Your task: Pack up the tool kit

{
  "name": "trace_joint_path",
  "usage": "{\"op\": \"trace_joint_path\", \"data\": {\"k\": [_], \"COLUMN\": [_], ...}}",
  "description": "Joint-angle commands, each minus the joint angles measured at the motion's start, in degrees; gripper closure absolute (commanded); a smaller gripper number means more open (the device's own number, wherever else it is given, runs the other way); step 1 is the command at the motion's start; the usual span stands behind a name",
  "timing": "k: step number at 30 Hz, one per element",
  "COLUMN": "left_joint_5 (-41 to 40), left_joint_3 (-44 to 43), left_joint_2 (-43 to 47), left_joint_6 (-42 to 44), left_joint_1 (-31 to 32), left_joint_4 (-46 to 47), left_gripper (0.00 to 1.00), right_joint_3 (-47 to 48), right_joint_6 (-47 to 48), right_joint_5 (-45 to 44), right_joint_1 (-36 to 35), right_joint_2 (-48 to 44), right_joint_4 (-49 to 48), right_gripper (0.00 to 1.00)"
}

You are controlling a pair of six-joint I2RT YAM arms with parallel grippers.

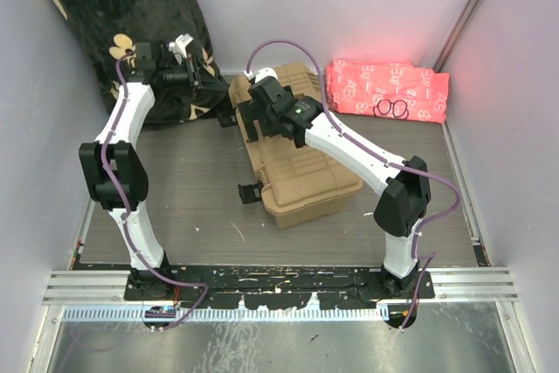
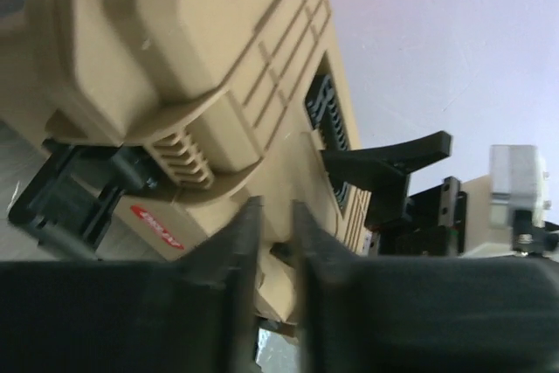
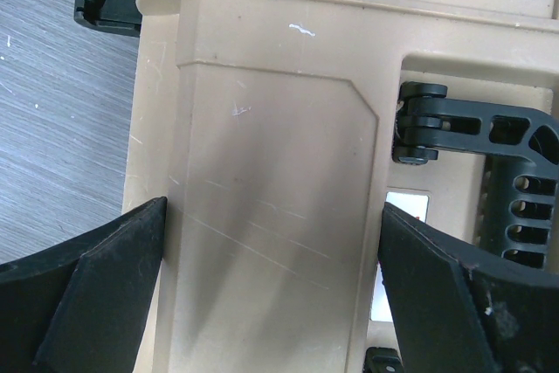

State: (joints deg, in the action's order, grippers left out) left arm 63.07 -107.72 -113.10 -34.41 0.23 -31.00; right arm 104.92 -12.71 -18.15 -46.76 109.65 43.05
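The tan toolbox [image 1: 306,176] lies in the middle of the table with its ribbed lid down. A black latch [image 1: 249,191] sticks out on its left side. My right gripper [image 1: 262,115] grips the far part of the lid. In the right wrist view this gripper [image 3: 272,224] is spread wide, its fingers gripping a raised lid panel [image 3: 271,128], with the black handle [image 3: 489,128] to the right. My left gripper [image 1: 194,67] is at the box's far left corner. In the left wrist view its jaws [image 2: 277,211] leave only a narrow slit against the box [image 2: 201,41]. I cannot tell whether anything is pinched.
A black floral blanket [image 1: 131,6] hangs at the back left, just behind the left arm. A pink patterned cloth [image 1: 389,89] lies at the back right. Walls close in on both sides. A metal rail [image 1: 279,284] runs along the near edge.
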Motion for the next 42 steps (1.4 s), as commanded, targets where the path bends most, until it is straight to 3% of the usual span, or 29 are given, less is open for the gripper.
{"op": "trace_joint_path", "data": {"k": [1, 5, 9, 13, 18, 27, 42], "left_joint_5": [-2.4, -3.9, -4.0, -4.1, -3.8, -5.0, -3.6], "left_joint_3": [11.6, 27.0, 34.2, 38.3, 40.7, 38.1, 38.4], "left_joint_2": [8.4, 14.2, 15.5, 13.3, 6.7, 1.9, 2.7], "left_joint_6": [-0.6, -8.8, -12.8, -20.9, -34.8, -34.0, -40.8], "left_joint_1": [-3.5, -6.5, -6.7, -6.6, -6.0, -1.1, -0.1], "left_joint_4": [5.9, 22.6, 30.2, 42.0, 62.6, 63.7, 70.2], "left_gripper": [0.67, 0.42, 0.25, 0.14, 0.14, 0.09, 0.10], "right_joint_3": [-9.6, -10.0, -8.8, -7.5, -7.8, -9.2, -9.3], "right_joint_6": [-1.7, -1.5, -1.0, -0.5, -0.6, -1.3, -1.3], "right_joint_5": [20.3, 20.6, 20.9, 21.0, 20.8, 20.4, 20.7], "right_joint_1": [-2.5, -2.5, -2.5, -2.5, -2.5, -2.5, -2.6], "right_joint_2": [9.8, 9.9, 10.8, 11.5, 11.1, 10.0, 10.2], "right_joint_4": [20.8, 20.7, 21.2, 21.8, 22.2, 22.2, 22.0], "right_gripper": [0.14, 0.13, 0.12, 0.11, 0.11, 0.11, 0.11]}}
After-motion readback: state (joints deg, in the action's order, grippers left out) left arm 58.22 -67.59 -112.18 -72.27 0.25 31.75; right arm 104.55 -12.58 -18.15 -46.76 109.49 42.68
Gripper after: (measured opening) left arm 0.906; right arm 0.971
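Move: The open far latch on the tool box's left side is nearly straight below the left gripper, about 12 cm down, 3 cm to its right and 1 cm nearer. The open near latch lies some 20 cm back of that far latch and 6 cm farther right. The right gripper is about 14 cm right, 3 cm back and 9 cm below. From the right gripper, the far latch is about 11 cm left, 2 cm forward and 3 cm lower. Bring the nearly shut left gripper down about 10 cm to the far latch, swinging some 5 cm out to the left and 3 cm back first, then forward and right again. Spread the fingers wide on the way, turn the wrist roughly 20 degrees, and end with them either side of the latch, easing up 1 cm, lower finger against its lever. Keep the right gripper still and wide open on the lid. ##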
